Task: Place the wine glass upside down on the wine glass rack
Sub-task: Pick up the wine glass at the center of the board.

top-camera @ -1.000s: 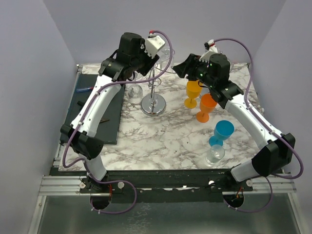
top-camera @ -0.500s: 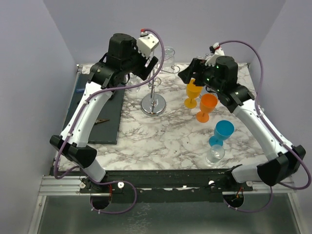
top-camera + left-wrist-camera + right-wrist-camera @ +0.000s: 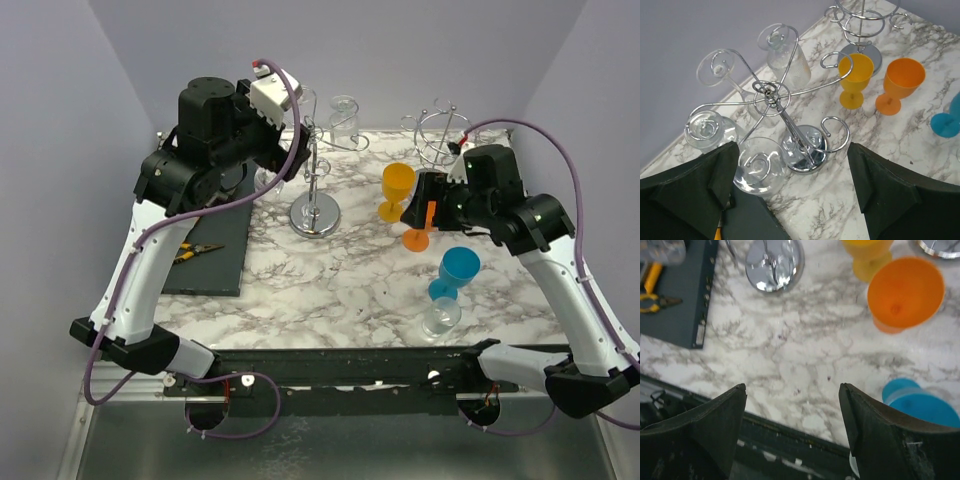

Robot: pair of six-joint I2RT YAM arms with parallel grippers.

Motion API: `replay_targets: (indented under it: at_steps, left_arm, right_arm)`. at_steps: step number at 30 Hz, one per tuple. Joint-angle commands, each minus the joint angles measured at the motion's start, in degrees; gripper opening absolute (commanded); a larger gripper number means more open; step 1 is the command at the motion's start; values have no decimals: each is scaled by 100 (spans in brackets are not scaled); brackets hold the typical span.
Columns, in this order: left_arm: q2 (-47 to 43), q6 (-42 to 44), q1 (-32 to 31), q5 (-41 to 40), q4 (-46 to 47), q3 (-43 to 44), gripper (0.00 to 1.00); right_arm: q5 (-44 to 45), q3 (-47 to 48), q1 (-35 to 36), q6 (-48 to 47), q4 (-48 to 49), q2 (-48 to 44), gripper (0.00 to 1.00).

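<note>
The chrome wine glass rack [image 3: 315,212] stands at the table's back middle, its hub [image 3: 771,92] seen from above in the left wrist view. Several clear wine glasses hang upside down from its arms; the nearest one [image 3: 759,164] hangs close to my left finger without touching it. My left gripper [image 3: 791,147] hovers above the rack, open wide and empty. My right gripper [image 3: 792,387] is open and empty over bare marble, near the orange glass [image 3: 905,292]. One clear wine glass [image 3: 441,317] stands upright at the front right.
A yellow glass [image 3: 397,190], the orange glass [image 3: 424,236] and a blue glass [image 3: 458,270] stand right of the rack. A second, bare wire rack [image 3: 442,135] is at the back right. A dark mat [image 3: 205,240] with pliers [image 3: 195,252] lies on the left.
My left gripper opened fully and drew up and back to the left, away from the rack. My right arm pulled back from the rack toward the near right, over the orange glass.
</note>
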Motion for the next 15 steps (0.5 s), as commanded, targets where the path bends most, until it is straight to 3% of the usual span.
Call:
replay_targets:
  at_steps: [1,7,15]
  left_arm:
    - [-200,-249,-3,380,-205,-354,99]
    - [-380,-212,-3,493,-205,-561,99]
    - [-589,-140,-3,600,-196,-785,99]
  right_arm:
    - [-696,-296,21,259,-1610,-103,80]
    - [-1168,-1485,19,942,-1704,-586,85]
    - [-684,-2203,21,1309,-1667,-728,84]
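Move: The clear wine glass still standing near the table's front edge lies about 16 cm back from the right hand, some 8 cm to its right and 26 cm below. The blue goblet, equally low, is roughly 4 cm back and 12 cm right of that hand; the orange goblet is about 11 cm ahead and 6 cm right, some 24 cm down. From the left hand the clear glass is roughly 21 cm back, 37 cm right and 39 cm below. Towards the clear wine glass by the front edge, the right hand sweeps down and back about 16 cm in all, passing left of the blue goblet and slowing at the end; its open fingers tip some 30 degrees further down. Beside the rack the left hand, open and empty, eases down and back about 4 cm. ##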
